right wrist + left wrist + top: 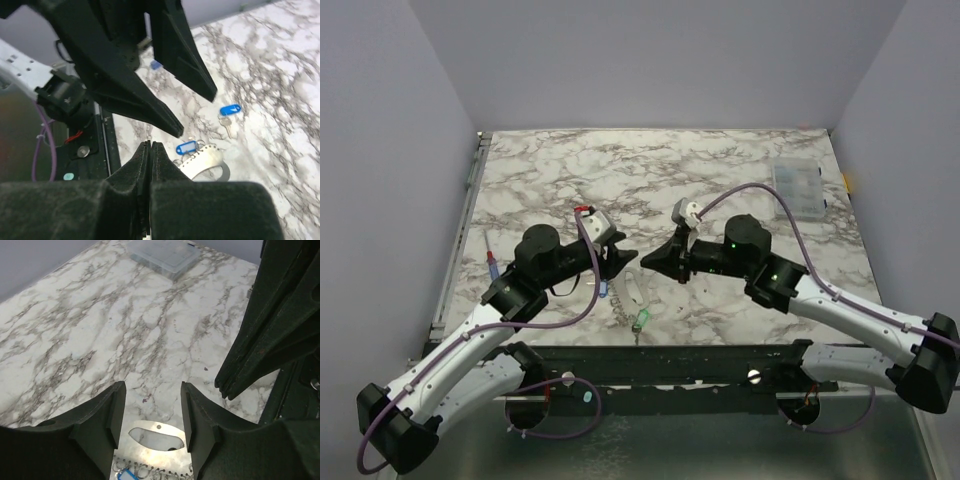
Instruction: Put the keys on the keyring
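The keyring [634, 290] is a pale metal loop lying flat on the marble between the two grippers. In the left wrist view the keyring [157, 437] lies under and between the jaws of my left gripper [152, 387], which stand apart with nothing clamped. A blue key [187, 148] hangs at the keyring's [209, 159] holed edge. A second blue key [230, 110] lies loose beyond it. A green key [642, 320] rests near the table's front edge. My left gripper [620, 260] and right gripper [650, 262] nearly meet tip to tip. The right gripper [150, 145] is shut and empty.
A clear plastic compartment box [798, 188] sits at the far right. A thin screwdriver [492, 262] lies near the left edge. The black rail [670, 365] runs along the table's near edge.
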You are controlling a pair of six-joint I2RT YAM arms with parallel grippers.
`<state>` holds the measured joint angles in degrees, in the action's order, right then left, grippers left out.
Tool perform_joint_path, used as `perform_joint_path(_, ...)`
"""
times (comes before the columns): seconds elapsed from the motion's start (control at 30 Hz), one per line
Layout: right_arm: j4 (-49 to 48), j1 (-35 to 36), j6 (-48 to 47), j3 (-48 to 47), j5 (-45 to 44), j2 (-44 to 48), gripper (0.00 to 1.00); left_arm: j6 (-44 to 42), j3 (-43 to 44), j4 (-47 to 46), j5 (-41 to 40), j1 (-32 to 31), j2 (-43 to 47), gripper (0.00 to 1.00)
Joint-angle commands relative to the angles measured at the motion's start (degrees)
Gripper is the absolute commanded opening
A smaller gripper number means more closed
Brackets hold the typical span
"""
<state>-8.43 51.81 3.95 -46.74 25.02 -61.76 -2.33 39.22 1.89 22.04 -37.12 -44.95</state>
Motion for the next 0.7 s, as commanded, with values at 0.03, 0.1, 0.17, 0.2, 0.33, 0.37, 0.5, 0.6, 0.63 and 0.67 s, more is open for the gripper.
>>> perform_joint_path(0.03, 6.8, 0.4, 3.5, -3.7, -15.9, -6.2, 0.15, 1.1, 0.8, 1.0, -20.5, 0.3, 1.9, 0.58)
perform_joint_path(0.1, 12.1, 0.4, 3.7, -6.2, -18.0, -11.3, 0.36, 1.7, 1.0, 1.4, -31.1, 0.5, 1.8, 0.61)
perform_joint_path(0.17, 16.0, 0.4, 4.3, -8.9, -18.4, -18.2, 0.47, 2.1, 1.4, 2.2, -40.8, 1.0, 1.4, 0.63)
perform_joint_path(0.2, 17.1, 0.4, 4.9, -10.2, -18.2, -20.9, 0.50, 2.1, 1.6, 2.7, -45.5, 1.3, 1.2, 0.65)
perform_joint_path(0.33, 18.9, 1.6, 5.9, -14.1, -16.1, -30.0, 0.65, 4.8, 2.4, 4.5, -60.8, 2.9, 0.7, 0.71)
perform_joint_path(0.37, 19.7, 1.9, 5.9, -15.7, -15.8, -32.2, 0.67, 5.0, 2.5, 4.7, -62.8, 3.1, 0.7, 0.71)
perform_joint_path(0.5, 22.9, 3.6, 5.9, -21.9, -16.4, -40.5, 0.68, 5.2, 2.4, 5.0, -65.2, 4.0, 1.7, 0.72)
perform_joint_path(0.6, 24.1, 4.5, 7.4, -25.5, -16.6, -44.8, 0.68, 5.0, 2.4, 5.0, -64.9, 4.1, 2.0, 0.72)
perform_joint_path(0.63, 24.4, 5.0, 7.9, -26.5, -16.8, -45.9, 0.68, 4.8, 2.4, 5.0, -64.7, 4.1, 1.9, 0.72)
perform_joint_path(0.67, 24.8, 5.3, 8.3, -27.3, -17.4, -46.9, 0.68, 4.7, 2.4, 5.1, -64.5, 4.2, 1.9, 0.72)
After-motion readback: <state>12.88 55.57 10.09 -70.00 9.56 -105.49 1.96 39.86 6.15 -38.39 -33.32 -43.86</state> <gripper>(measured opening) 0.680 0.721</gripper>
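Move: My closed right fingers hang some 26 cm above the table. The blue-tagged key at the plate's ringed edge lies about 6 cm ahead and 9 cm left of them; the keyring plate's middle is about 3 cm ahead and 2 cm left, the green tag 2 cm back. For my left hand, at nearly that height, the blue-tagged key is about 3 cm ahead and 7 cm left, the plate straight below, and the loose blue-tagged key some 15 cm ahead and 12 cm left. I drop my right hand about 21 cm towards the blue-tagged key and the plate's ringed edge, first also going forward, then easing left, while its shut fingers open wide and tip steeply down. Meanwhile I swing my left hand away from the plate, left and somewhat forward, turning it some 65 degrees counter-clockwise until it points straight ahead, its fingers spreading a bit wider. ##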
